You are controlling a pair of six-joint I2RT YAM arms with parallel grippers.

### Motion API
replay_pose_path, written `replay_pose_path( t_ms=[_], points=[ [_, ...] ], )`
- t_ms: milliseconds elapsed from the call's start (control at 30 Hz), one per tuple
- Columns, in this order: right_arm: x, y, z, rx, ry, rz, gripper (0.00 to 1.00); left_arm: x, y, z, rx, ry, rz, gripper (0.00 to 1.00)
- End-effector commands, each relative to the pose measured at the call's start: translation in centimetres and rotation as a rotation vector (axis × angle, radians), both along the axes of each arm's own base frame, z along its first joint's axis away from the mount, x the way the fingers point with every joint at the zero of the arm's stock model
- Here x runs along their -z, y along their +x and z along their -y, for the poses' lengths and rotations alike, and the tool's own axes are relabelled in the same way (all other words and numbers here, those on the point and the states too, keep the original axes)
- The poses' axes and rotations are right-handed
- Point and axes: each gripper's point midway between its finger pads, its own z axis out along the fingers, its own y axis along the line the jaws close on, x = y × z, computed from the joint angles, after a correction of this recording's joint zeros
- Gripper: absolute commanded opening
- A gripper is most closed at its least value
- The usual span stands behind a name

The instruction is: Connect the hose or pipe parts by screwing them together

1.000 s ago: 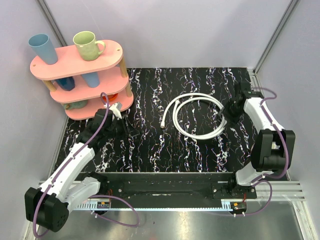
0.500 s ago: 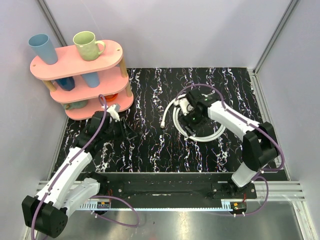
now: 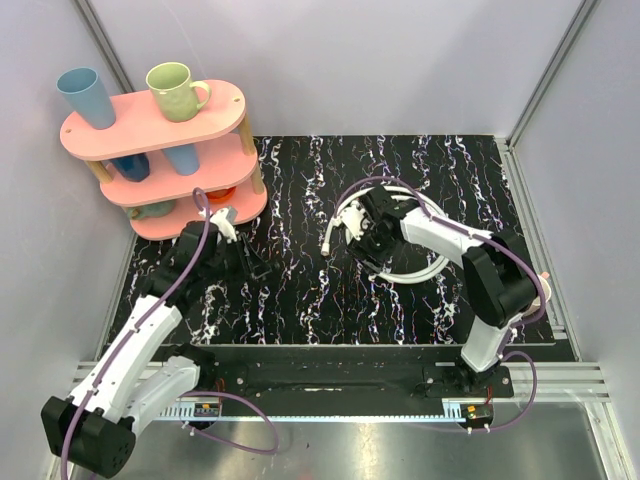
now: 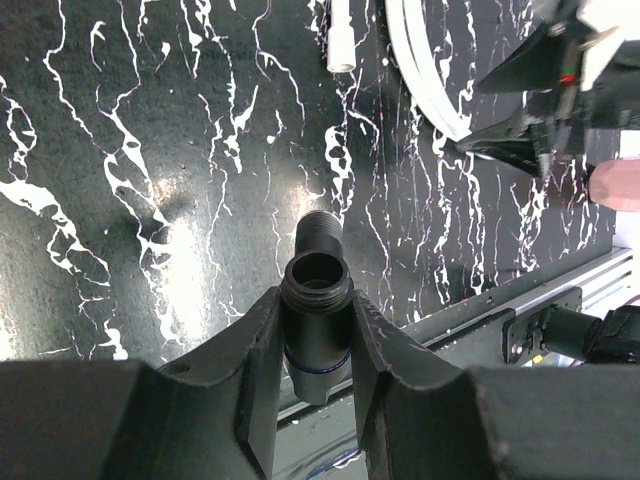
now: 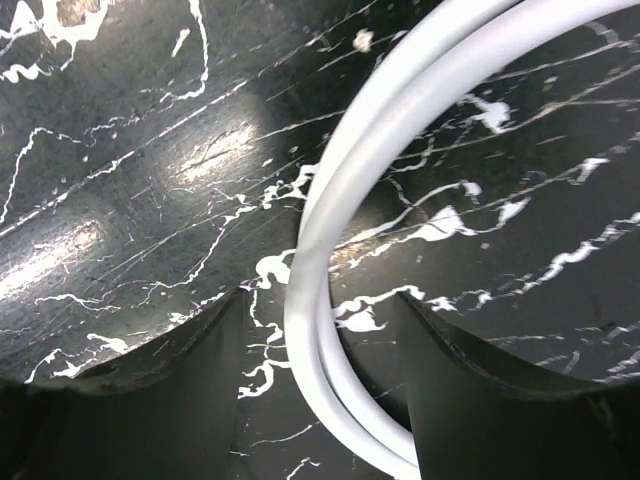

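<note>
A white hose (image 3: 432, 265) lies coiled on the black marbled table, its free end fitting (image 3: 329, 245) pointing toward me. My right gripper (image 3: 364, 242) hangs over the coil's left side. In the right wrist view it is open (image 5: 330, 400), its fingers (image 5: 190, 400) straddling two side-by-side loops of hose (image 5: 320, 290) without touching them. My left gripper (image 3: 248, 263) is left of the coil, shut (image 4: 315, 310) on a short dark threaded pipe part (image 4: 315, 335), open threaded end up. The hose's end fitting (image 4: 342, 45) and coil (image 4: 425, 85) lie beyond it.
A pink three-tier shelf (image 3: 215, 100) stands at the back left with a blue cup (image 3: 82, 95), a green mug (image 3: 175, 90) and more cups below. A metal rail (image 3: 330, 365) runs along the near table edge. Grey walls close the sides.
My right arm has swung from the table's right side leftward across the coil, and its jaws have widened a little. My left arm has crept slightly back and to the left, still holding the dark pipe part.
</note>
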Motion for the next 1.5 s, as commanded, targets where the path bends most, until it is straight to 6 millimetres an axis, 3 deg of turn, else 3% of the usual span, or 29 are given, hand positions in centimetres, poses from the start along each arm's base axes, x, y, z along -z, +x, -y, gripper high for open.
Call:
replay_pose_path(
  t_ms=[0, 233, 400, 533, 633, 667, 833, 1000, 1200, 1300, 1467],
  points=[
    [1.1, -0.8, -1.5, -0.007, 0.065, -0.043, 0.66, -5.1, 1.9, 0.1, -0.027, -0.034, 0.128, 0.00],
    [2.3, -0.5, -1.1, 0.172, 0.031, -0.060, 0.59, -5.5, 2.5, 0.2, -0.035, -0.042, 0.136, 0.00],
    [4.2, -2.0, -0.5, 0.273, -0.007, -0.101, 0.55, -4.9, 2.5, 0.7, -0.021, -0.057, 0.115, 0.00],
    [5.4, -3.2, -0.4, 0.353, -0.040, -0.132, 0.44, -4.4, 2.6, 0.3, -0.039, -0.045, 0.118, 0.00],
    [5.3, -4.1, -1.6, 0.398, -0.060, -0.142, 0.27, -3.6, 2.9, -0.1, -0.061, -0.021, 0.108, 0.00],
    [4.9, -4.1, -2.7, 0.455, -0.028, -0.160, 0.15, -3.3, 3.0, -0.2, -0.063, -0.019, 0.095, 0.00],
    [4.5, -4.4, -6.1, 0.612, 0.042, -0.188, 0.00, -4.8, 3.2, 0.0, -0.063, -0.051, 0.114, 0.00],
    [3.1, -2.9, -9.3, 0.852, 0.238, -0.182, 0.00, -5.0, 3.5, -0.7, -0.090, -0.024, 0.124, 0.00],
    [1.2, -1.2, -12.8, 1.026, 0.427, -0.193, 0.00, -3.3, 3.9, -1.2, -0.117, -0.001, 0.092, 0.00],
    [1.2, -1.5, -14.8, 1.090, 0.511, -0.242, 0.00, -2.1, 4.1, -1.2, -0.125, -0.017, 0.048, 0.00],
    [1.9, -2.0, -15.2, 1.316, 0.606, -0.224, 0.01, -1.1, 4.7, -0.7, -0.123, -0.043, 0.004, 0.00]
  ],
)
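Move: Just below the right hand's open fingers lies the near-left stretch of the coiled white hose, about 4 cm down, 2 cm back and 1 cm left. The coil's middle is roughly 6 cm ahead and 7 cm to the hand's right; the hose's loose end is about 10 cm left and 3 cm ahead. From the left hand, that near-left stretch lies some 22 cm right, 5 cm ahead and 15 cm below. Sinking about 4 cm and easing back 2 cm, the right hand shuts its fingers and pinches the hose, already twisting clockwise. It then drags the hose some 11 cm left, low over the table, turning on to about 60 degrees. The left hand, still gripping the black threaded fitting, rises 3 cm, then edges forward 2 cm and sinks back. ##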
